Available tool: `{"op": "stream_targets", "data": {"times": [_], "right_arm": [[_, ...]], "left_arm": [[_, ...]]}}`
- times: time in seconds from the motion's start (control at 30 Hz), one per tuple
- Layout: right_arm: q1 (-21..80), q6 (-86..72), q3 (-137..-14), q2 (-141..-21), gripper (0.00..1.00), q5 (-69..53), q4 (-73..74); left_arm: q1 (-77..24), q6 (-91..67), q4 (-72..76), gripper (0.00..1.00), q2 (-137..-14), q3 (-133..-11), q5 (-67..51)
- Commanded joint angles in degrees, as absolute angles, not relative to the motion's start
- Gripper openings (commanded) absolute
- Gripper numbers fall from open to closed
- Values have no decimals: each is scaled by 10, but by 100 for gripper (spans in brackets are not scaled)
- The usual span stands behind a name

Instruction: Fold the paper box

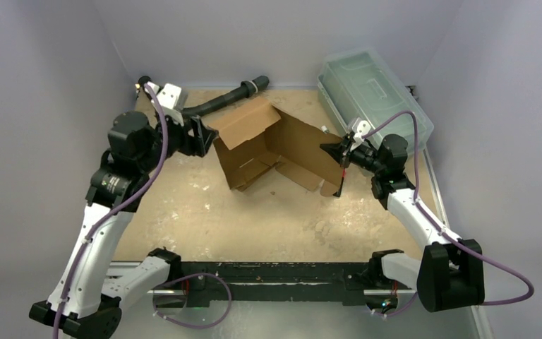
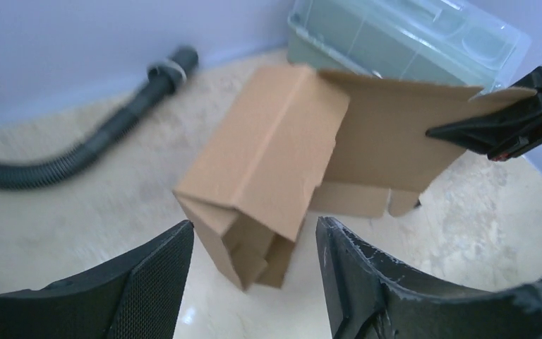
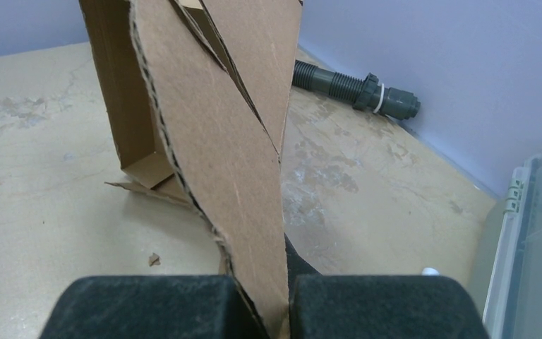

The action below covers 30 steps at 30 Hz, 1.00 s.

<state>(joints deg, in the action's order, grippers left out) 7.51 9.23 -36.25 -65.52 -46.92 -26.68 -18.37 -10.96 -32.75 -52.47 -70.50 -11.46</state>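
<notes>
The paper box [image 1: 268,145] is plain brown cardboard, half folded, standing on the table's far middle with one wide panel slanting out to the right. My right gripper [image 1: 339,152] is shut on that panel's right edge. In the right wrist view the panel [image 3: 226,141] rises on edge from between the closed pads of that gripper [image 3: 282,282]. My left gripper [image 1: 201,135] sits at the box's left end, open. In the left wrist view its fingers [image 2: 254,233] stand apart, and the box's folded corner [image 2: 275,155] lies just beyond them, untouched.
A clear greenish plastic bin [image 1: 370,92] with a lid stands at the back right, close behind my right gripper. A black ribbed hose [image 1: 233,95] lies along the back wall behind the box. Small cardboard scraps [image 3: 154,259] dot the tan tabletop [image 1: 254,219].
</notes>
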Motion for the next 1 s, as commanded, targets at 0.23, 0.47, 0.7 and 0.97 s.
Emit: {"op": "stream_targets", "data": {"times": [0.23,0.47,0.7,0.97], "right_arm": [[79,104,-363,-660,0,-463,-278],[79,102,-363,-663,0,-466,-277],[79,101,-364,-664,0,-467,-278],[79,99,-365,-666,0,-469,-279]], "left_arm": [[-300,148,-330,83,-662,-837,-16],[-383,261,-331,85,-737,-870,99],[-398,287,-348,85,-783,-888,139],[-399,299,-355,85,-806,-883,164]]}}
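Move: The paper box's raised left flap is roughly 13 cm ahead of the left hand, 10 cm to its right and 8 cm lower. From that hand, the box's right panel has its middle about 9 cm ahead, 23 cm right and 18 cm down; the black hose's end is some 33 cm ahead, 16 cm right and 33 cm down. From the right hand, the flap is about 8 cm ahead, 20 cm left and 3 cm up. The raised flap is approached by the left hand, which first lifts some 5 cm, then swings right and forward about 8 cm each way while sinking past its starting height, rolling its left side up nearly 50 degrees. Its fingers open wider to straddle the flap's strip; contact can't be confirmed. The right hand stays, still pinching the right panel's edge. ##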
